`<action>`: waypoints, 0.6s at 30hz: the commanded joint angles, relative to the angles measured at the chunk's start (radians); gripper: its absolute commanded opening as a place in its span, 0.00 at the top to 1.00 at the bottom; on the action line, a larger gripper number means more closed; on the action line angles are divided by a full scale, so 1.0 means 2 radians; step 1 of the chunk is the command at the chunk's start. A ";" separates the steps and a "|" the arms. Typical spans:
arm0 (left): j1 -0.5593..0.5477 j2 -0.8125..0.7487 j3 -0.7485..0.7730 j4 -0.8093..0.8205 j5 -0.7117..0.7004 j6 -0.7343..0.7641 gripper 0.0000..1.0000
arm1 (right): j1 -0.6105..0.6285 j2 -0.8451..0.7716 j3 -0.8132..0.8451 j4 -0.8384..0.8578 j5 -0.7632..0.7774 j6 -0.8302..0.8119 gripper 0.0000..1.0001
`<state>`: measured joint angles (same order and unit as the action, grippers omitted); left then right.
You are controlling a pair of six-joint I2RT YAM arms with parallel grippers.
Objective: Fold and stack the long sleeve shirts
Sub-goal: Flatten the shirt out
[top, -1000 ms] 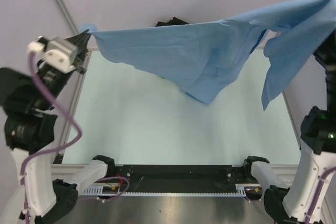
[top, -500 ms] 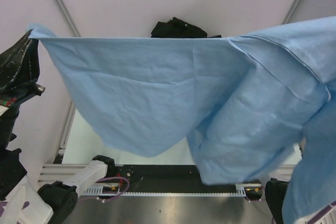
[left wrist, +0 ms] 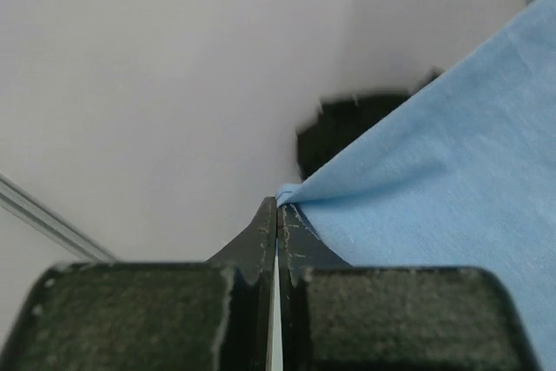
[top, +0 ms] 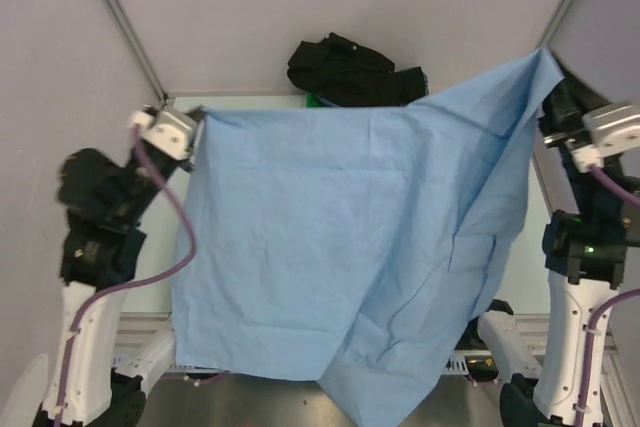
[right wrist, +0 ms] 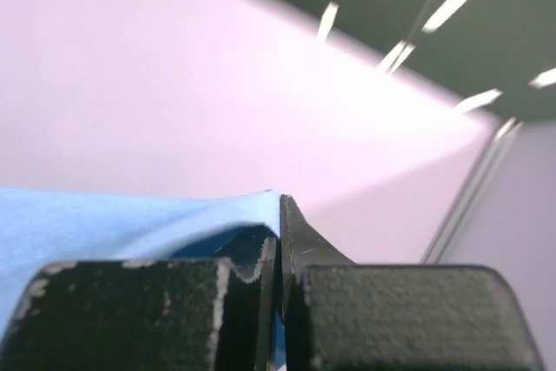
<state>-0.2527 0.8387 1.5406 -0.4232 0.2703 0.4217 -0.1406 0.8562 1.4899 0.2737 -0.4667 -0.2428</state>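
The light blue shirt (top: 340,247) hangs spread out in the air between both arms and covers most of the table. My left gripper (top: 197,119) is shut on its upper left corner; the left wrist view shows the cloth (left wrist: 434,180) pinched at the closed tips (left wrist: 277,208). My right gripper (top: 548,59) is shut on the upper right corner, higher up; the right wrist view shows blue cloth (right wrist: 104,215) caught between the closed tips (right wrist: 280,206). A black shirt (top: 350,72) lies bunched at the back of the table. The checked shirt is not in view.
A green edge (top: 312,100) peeks out under the black shirt at the back. Metal frame posts (top: 120,17) rise at the back left and back right. The shirt's lower hem hangs over the front rail (top: 470,362).
The shirt, held close to the camera half a second ago, has dropped. It now hangs as a flat sheet, with both grippers closer together.
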 commanded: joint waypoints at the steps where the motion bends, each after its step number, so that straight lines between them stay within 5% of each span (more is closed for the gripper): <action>1: 0.004 -0.027 -0.174 0.018 -0.002 0.071 1.00 | 0.000 -0.053 -0.160 -0.021 -0.083 -0.082 1.00; 8: 0.006 0.090 -0.352 0.133 -0.011 0.129 1.00 | 0.054 0.027 -0.322 -0.006 -0.087 -0.179 1.00; 18: 0.039 0.371 -0.243 0.159 -0.036 0.156 1.00 | 0.135 0.299 -0.290 0.092 -0.023 -0.234 1.00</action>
<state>-0.2203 1.5047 0.9287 -0.1856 0.2306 0.6830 0.0956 1.3556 0.8082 0.2836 -0.5560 -0.6266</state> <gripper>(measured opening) 0.003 0.010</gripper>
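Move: Both shut grippers still hold the blue shirt stretched between them, high up. The left hand's landing patch of table lies about 16 cm ahead, level sideways, some 52 below; the right's is 22 ahead, 7 left and 64 below. The green bin is roughly 33 ahead, 36 right and 50 below the left hand, and 35 ahead, 26 left and 62 below the right. Both hands sweep the held shirt down about 45 cm and forward some 20 towards the table, wrists tipping down. ##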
